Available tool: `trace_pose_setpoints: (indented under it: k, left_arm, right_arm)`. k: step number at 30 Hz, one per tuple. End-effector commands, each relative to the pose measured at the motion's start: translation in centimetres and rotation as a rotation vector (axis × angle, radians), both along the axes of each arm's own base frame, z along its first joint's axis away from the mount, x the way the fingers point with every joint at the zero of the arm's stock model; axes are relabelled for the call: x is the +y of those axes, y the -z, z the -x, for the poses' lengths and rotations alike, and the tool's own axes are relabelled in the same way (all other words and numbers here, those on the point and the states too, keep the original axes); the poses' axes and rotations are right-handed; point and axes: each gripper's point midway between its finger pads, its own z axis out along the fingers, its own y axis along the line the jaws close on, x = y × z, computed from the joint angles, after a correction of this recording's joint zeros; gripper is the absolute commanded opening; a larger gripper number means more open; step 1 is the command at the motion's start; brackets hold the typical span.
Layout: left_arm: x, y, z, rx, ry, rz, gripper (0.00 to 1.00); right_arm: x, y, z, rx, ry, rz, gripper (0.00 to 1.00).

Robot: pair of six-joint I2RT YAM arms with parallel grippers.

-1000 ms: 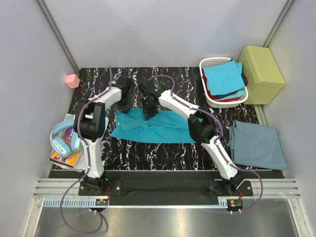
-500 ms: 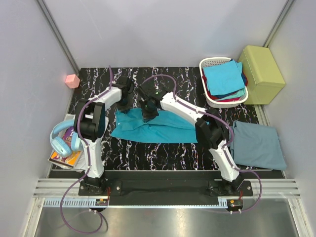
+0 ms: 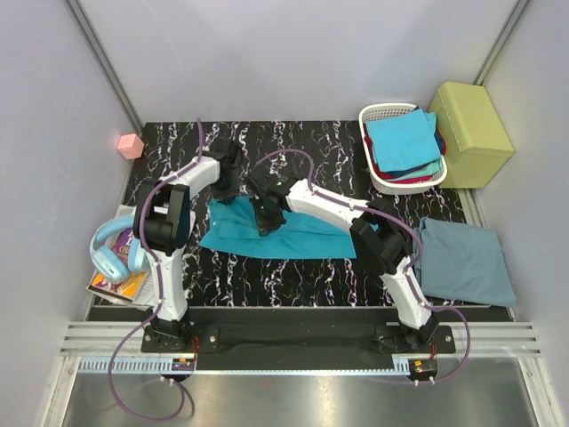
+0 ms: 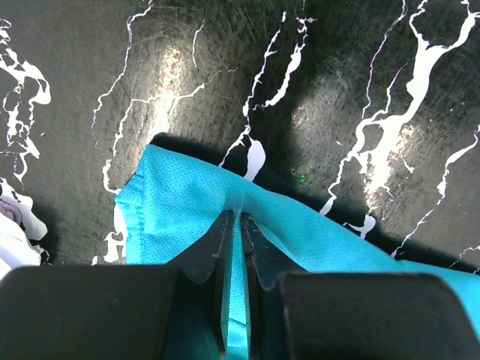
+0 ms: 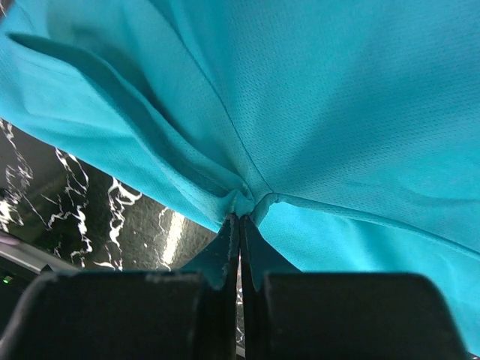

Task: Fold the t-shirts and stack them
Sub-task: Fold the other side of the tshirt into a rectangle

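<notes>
A large teal t-shirt (image 3: 293, 238) lies stretched across the middle of the black marbled table (image 3: 320, 142). My left gripper (image 3: 224, 189) is at its far left corner, shut on a pinch of the teal cloth (image 4: 187, 217); the fingertips (image 4: 225, 225) have fabric between them. My right gripper (image 3: 267, 218) is shut on a raised fold of the same shirt (image 5: 337, 112), lifting it off the table. A dusty grey-blue t-shirt (image 3: 462, 260) lies flat at the right edge. Folded t-shirts, a bright blue one (image 3: 402, 138) on top, fill the basket.
A white slatted basket (image 3: 382, 111) stands at the back right beside a yellow-green padded box (image 3: 471, 120). Blue headphones (image 3: 111, 249) rest on a book on the table's left side. A pink cube (image 3: 131, 145) sits at the back left.
My right gripper has pulled its pinch of teal cloth a little toward the near side. The left gripper has held still.
</notes>
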Motion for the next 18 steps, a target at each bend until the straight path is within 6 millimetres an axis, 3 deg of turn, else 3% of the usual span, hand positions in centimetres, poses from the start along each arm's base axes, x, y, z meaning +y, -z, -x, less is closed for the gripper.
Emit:
trace_pose_setpoints:
  k: [1, 7, 12, 15, 18]
  left_arm:
    - [-0.4, 1.2, 0.7, 0.042, 0.005, 0.003, 0.12]
    - [-0.4, 1.2, 0.6, 0.041, 0.003, -0.001, 0.12]
    - [-0.4, 1.1, 0.6, 0.039, 0.006, -0.002, 0.13]
    - [-0.4, 1.2, 0.6, 0.041, 0.007, -0.003, 0.13]
    - [-0.4, 1.2, 0.6, 0.041, 0.009, -0.004, 0.13]
  right_arm:
    - [1.0, -3.0, 1.9, -0.028, -0.026, -0.060, 0.00]
    - [1.6, -2.4, 3.6, -0.019, -0.058, -0.050, 0.00]
    - [1.2, -3.8, 1.7, -0.124, -0.042, -0.019, 0.42]
    - [1.0, -5.4, -0.2, -0.193, -0.034, 0.001, 0.50]
    - [1.2, -6.1, -1.5, -0.216, -0.030, 0.008, 0.50]
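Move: Some 5 cm back from the right hand and about 4 cm below lies the t-shirt's near long edge, towards which its shut fingers are bringing the pinched flap. The shirt's near-left corner is about 17 cm to this hand's left and 4 cm back; its far-left corner is some 14 cm left and 9 cm ahead. From the left hand, the near edge by the right hand is about 16 cm back and 9 cm right. Drawing the pinched flap back towards the shirt's near edge, the right hand goes about 3 cm, easing slightly left and down. Its fingers then open to about half and let go of the cloth, and the hand turns forward and up by nearly 2 cm. The left hand stays put, its nearly shut fingers still on the cloth by the far-left corner. ##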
